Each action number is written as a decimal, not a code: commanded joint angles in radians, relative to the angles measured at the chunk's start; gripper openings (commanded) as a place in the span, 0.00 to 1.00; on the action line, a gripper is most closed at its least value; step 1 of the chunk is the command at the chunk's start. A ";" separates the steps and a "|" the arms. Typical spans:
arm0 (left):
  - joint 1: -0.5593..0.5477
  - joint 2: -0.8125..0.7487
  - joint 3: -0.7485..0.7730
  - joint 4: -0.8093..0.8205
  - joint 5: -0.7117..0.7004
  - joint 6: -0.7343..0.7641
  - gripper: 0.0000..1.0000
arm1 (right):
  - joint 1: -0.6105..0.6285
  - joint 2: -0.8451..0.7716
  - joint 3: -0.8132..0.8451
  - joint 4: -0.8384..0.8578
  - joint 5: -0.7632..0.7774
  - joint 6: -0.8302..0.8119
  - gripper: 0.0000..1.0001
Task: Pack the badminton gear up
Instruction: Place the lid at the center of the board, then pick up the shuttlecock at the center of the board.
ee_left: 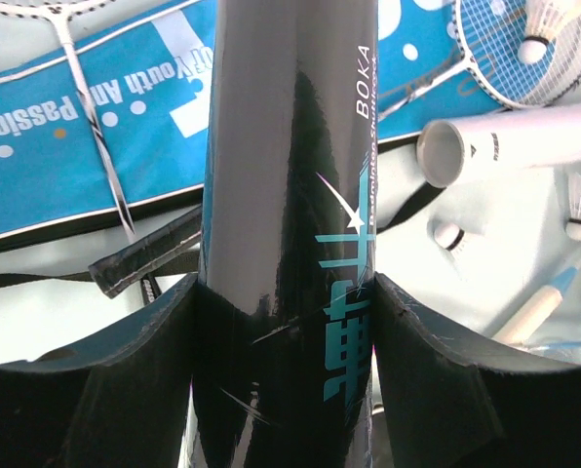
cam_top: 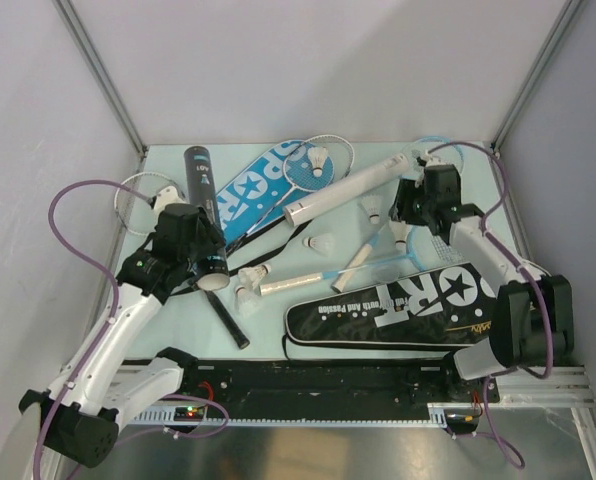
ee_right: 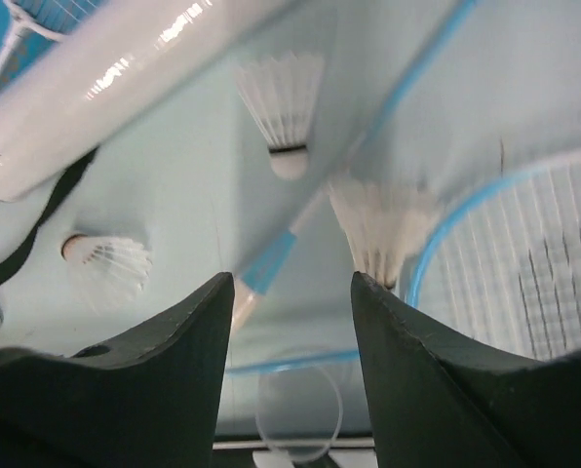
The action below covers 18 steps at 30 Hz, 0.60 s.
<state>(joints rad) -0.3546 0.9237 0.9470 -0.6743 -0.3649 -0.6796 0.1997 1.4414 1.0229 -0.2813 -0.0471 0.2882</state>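
Observation:
My left gripper (cam_top: 196, 243) is shut on the black tube (ee_left: 290, 195), whose sides sit tight against both fingers. The tube (cam_top: 203, 205) lies angled over the table's left side, its open end toward the near edge. My right gripper (ee_right: 290, 283) stands open with nothing between its fingers, low over the light-blue racket (ee_right: 524, 195). A white shuttlecock (ee_right: 383, 229) sits just beyond the right fingertip, and two more shuttlecocks (ee_right: 281, 107) (ee_right: 110, 263) lie further off. The white tube (cam_top: 348, 185) lies diagonally at mid-table. The blue cover (cam_top: 258, 190) is at the back, the black cover (cam_top: 398, 310) at the front.
A white racket (cam_top: 313, 160) rests on the blue cover. Loose shuttlecocks (cam_top: 323, 243) and a pale racket handle (cam_top: 293, 280) lie mid-table, and a black handle (cam_top: 228, 320) points toward the near edge. A clear round disc (ee_right: 295, 419) lies under my right gripper. Walls close in the back and sides.

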 commanded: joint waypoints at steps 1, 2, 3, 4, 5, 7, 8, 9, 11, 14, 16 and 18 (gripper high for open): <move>0.006 -0.031 -0.003 0.085 0.062 0.047 0.09 | -0.018 0.094 0.157 -0.056 -0.131 -0.195 0.57; 0.006 -0.031 -0.006 0.085 0.068 0.042 0.09 | -0.024 0.118 0.185 -0.069 -0.135 -0.219 0.58; 0.006 -0.031 -0.010 0.085 0.076 0.035 0.09 | -0.029 0.144 0.218 -0.084 -0.140 -0.235 0.58; 0.006 -0.029 -0.014 0.085 0.083 0.028 0.09 | -0.038 0.167 0.245 -0.098 -0.153 -0.257 0.58; 0.006 -0.027 -0.017 0.085 0.089 0.019 0.10 | -0.044 0.194 0.278 -0.123 -0.178 -0.271 0.58; 0.006 -0.023 -0.022 0.085 0.101 0.004 0.10 | -0.055 0.251 0.336 -0.168 -0.214 -0.315 0.58; 0.005 -0.022 -0.024 0.086 0.104 -0.002 0.10 | -0.058 0.281 0.361 -0.192 -0.219 -0.339 0.58; 0.006 -0.022 -0.025 0.086 0.106 -0.009 0.10 | -0.060 0.303 0.391 -0.220 -0.221 -0.356 0.58; 0.005 -0.022 -0.028 0.086 0.105 -0.026 0.11 | -0.065 0.349 0.444 -0.271 -0.245 -0.396 0.58; 0.005 -0.022 -0.027 0.086 0.104 -0.048 0.12 | -0.072 0.413 0.511 -0.346 -0.254 -0.447 0.58; 0.007 -0.020 -0.024 0.085 0.104 -0.061 0.12 | -0.078 0.440 0.536 -0.381 -0.255 -0.473 0.58; 0.009 -0.015 -0.019 0.084 0.099 -0.077 0.13 | -0.088 0.460 0.552 -0.408 -0.279 -0.495 0.58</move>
<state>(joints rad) -0.3538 0.9211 0.9100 -0.6571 -0.2581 -0.7136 0.1268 1.8717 1.5028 -0.5800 -0.2733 -0.1139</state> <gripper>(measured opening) 0.667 0.578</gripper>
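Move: The shuttlecock nearest the white tube seems to be next for my empty right hand: about 10 cm ahead, 4 cm left, some 10 cm below. A second shuttlecock is about level with the hand, 4 cm right; the clear lid lies some 13 cm back and 1 cm left, and the white tube's middle about 17 cm ahead, 11 cm left. From my left hand, that first shuttlecock is roughly 45 cm right, 18 cm ahead and 15 cm down. I carry my right hand, fingers already open, about 6 cm forward away from the lid and towards the shuttlecock by the white tube. It rises a little, then eases to a stop forward and sinks to some 3 cm lower, yawing about 20 degrees counter-clockwise and tipping its fingers down. My left hand keeps its grip on the black tube, drifting about 2 cm right and slightly down. ##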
